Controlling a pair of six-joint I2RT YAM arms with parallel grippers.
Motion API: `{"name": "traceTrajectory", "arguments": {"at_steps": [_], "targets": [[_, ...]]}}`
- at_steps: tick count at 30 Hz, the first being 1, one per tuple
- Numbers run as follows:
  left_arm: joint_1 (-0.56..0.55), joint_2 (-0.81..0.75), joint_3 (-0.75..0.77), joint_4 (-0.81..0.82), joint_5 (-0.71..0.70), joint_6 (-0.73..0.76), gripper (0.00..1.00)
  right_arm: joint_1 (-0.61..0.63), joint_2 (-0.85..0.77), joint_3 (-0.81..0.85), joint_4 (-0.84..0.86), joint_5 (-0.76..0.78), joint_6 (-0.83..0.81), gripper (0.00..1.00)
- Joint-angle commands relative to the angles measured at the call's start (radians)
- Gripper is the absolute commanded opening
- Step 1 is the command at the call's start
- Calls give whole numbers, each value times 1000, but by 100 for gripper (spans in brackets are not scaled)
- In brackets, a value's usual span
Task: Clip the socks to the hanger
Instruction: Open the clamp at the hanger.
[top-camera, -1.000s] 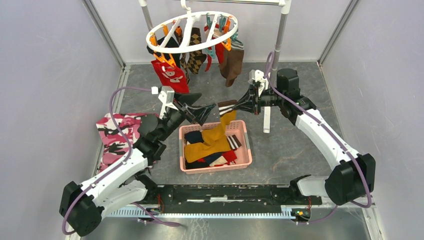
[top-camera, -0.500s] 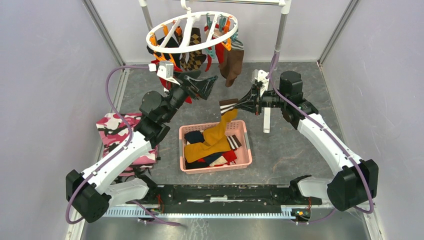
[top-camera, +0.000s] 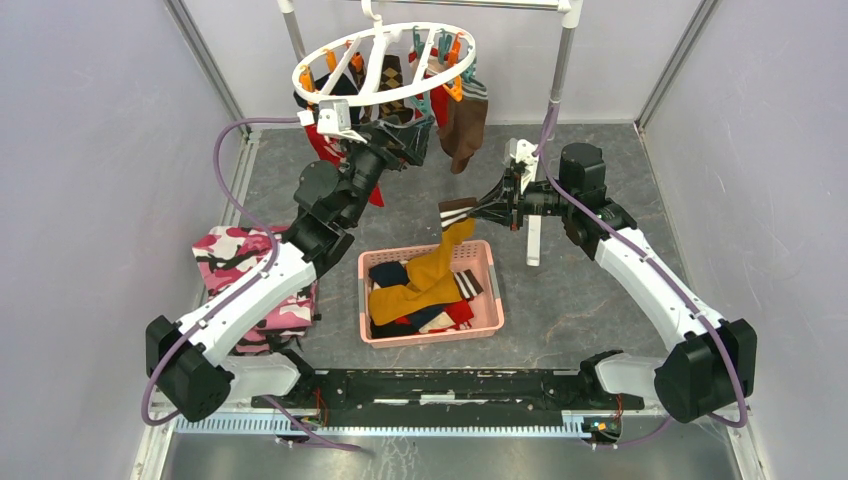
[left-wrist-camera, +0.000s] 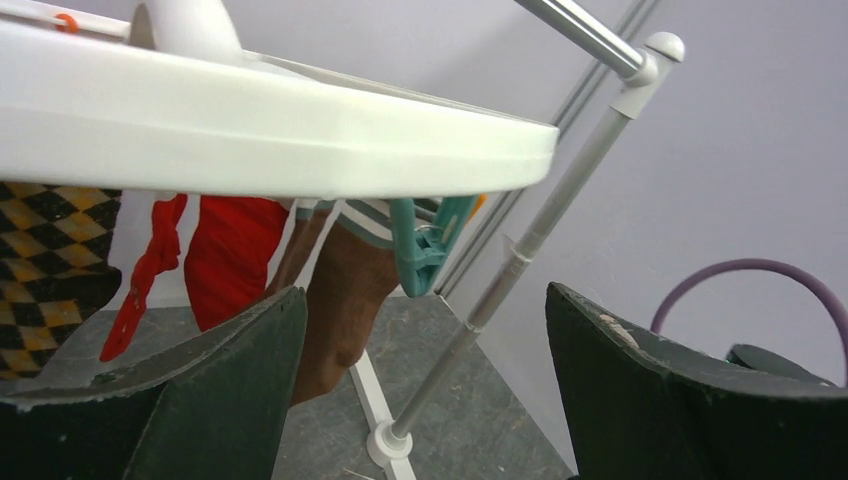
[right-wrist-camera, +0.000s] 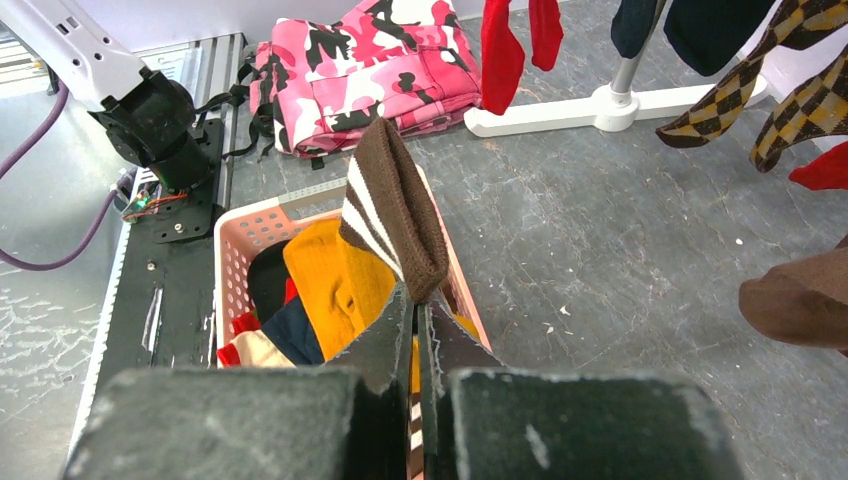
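The white ring hanger (top-camera: 310, 72) hangs at the back with orange and teal clips. Argyle (top-camera: 395, 80), brown (top-camera: 465, 125) and red socks dangle from it. My left gripper (top-camera: 410, 135) is open just beneath the ring (left-wrist-camera: 300, 130), with a teal clip (left-wrist-camera: 425, 245) and a brown sock (left-wrist-camera: 335, 310) ahead between its fingers and nothing held. My right gripper (top-camera: 470, 212) is shut on a mustard sock (top-camera: 445, 255) by its brown striped cuff (right-wrist-camera: 395, 210), which hangs over the pink basket (top-camera: 430, 335). More socks (right-wrist-camera: 320, 290) lie in the basket.
A pink camouflage cloth (top-camera: 235, 265) lies at the left beside the left arm. The metal rack pole (top-camera: 560, 65) and its white foot (top-camera: 533, 240) stand right of the hanger, close to the right arm. Grey walls close in both sides.
My left arm has risen and swung back from above the basket to just under the hanger ring, still open. My right gripper has kept the mustard sock in place.
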Motion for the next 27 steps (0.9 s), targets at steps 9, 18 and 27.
{"name": "traceTrajectory", "arguments": {"at_steps": [9,18,27], "targets": [[-23,79,105,40,-157,-6,85,-4,-25,-3,35,-5,28,0],[-29,131,144,76,-201,4,79,-4,-26,-1,32,-12,28,0],[-33,172,185,98,-202,30,72,-3,-23,6,16,-16,16,0]]}}
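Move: Ahead of the open left fingers, the empty teal clamp hangs about 6 cm forward, 2 cm to the right and roughly 1 cm higher, with the hanger's near rim some 4 cm above it. The orange clamp is about 4 cm beyond the teal one and 5 cm to its right; the brown sock hangs some 13 cm ahead of the left hand, 9 cm right and 5 cm lower. From the right hand, the teal clamp is roughly 14 cm forward, 9 cm left and 17 cm up. Easing forward about 4 cm at an almost level height, the left hand slides its fingers under the hanger's near rim towards the teal clamp, turning some 10 degrees counter-clockwise on the way. The fingers close by about a fifth, narrowing to either side of the clamp; a touch on it can't be made out. ##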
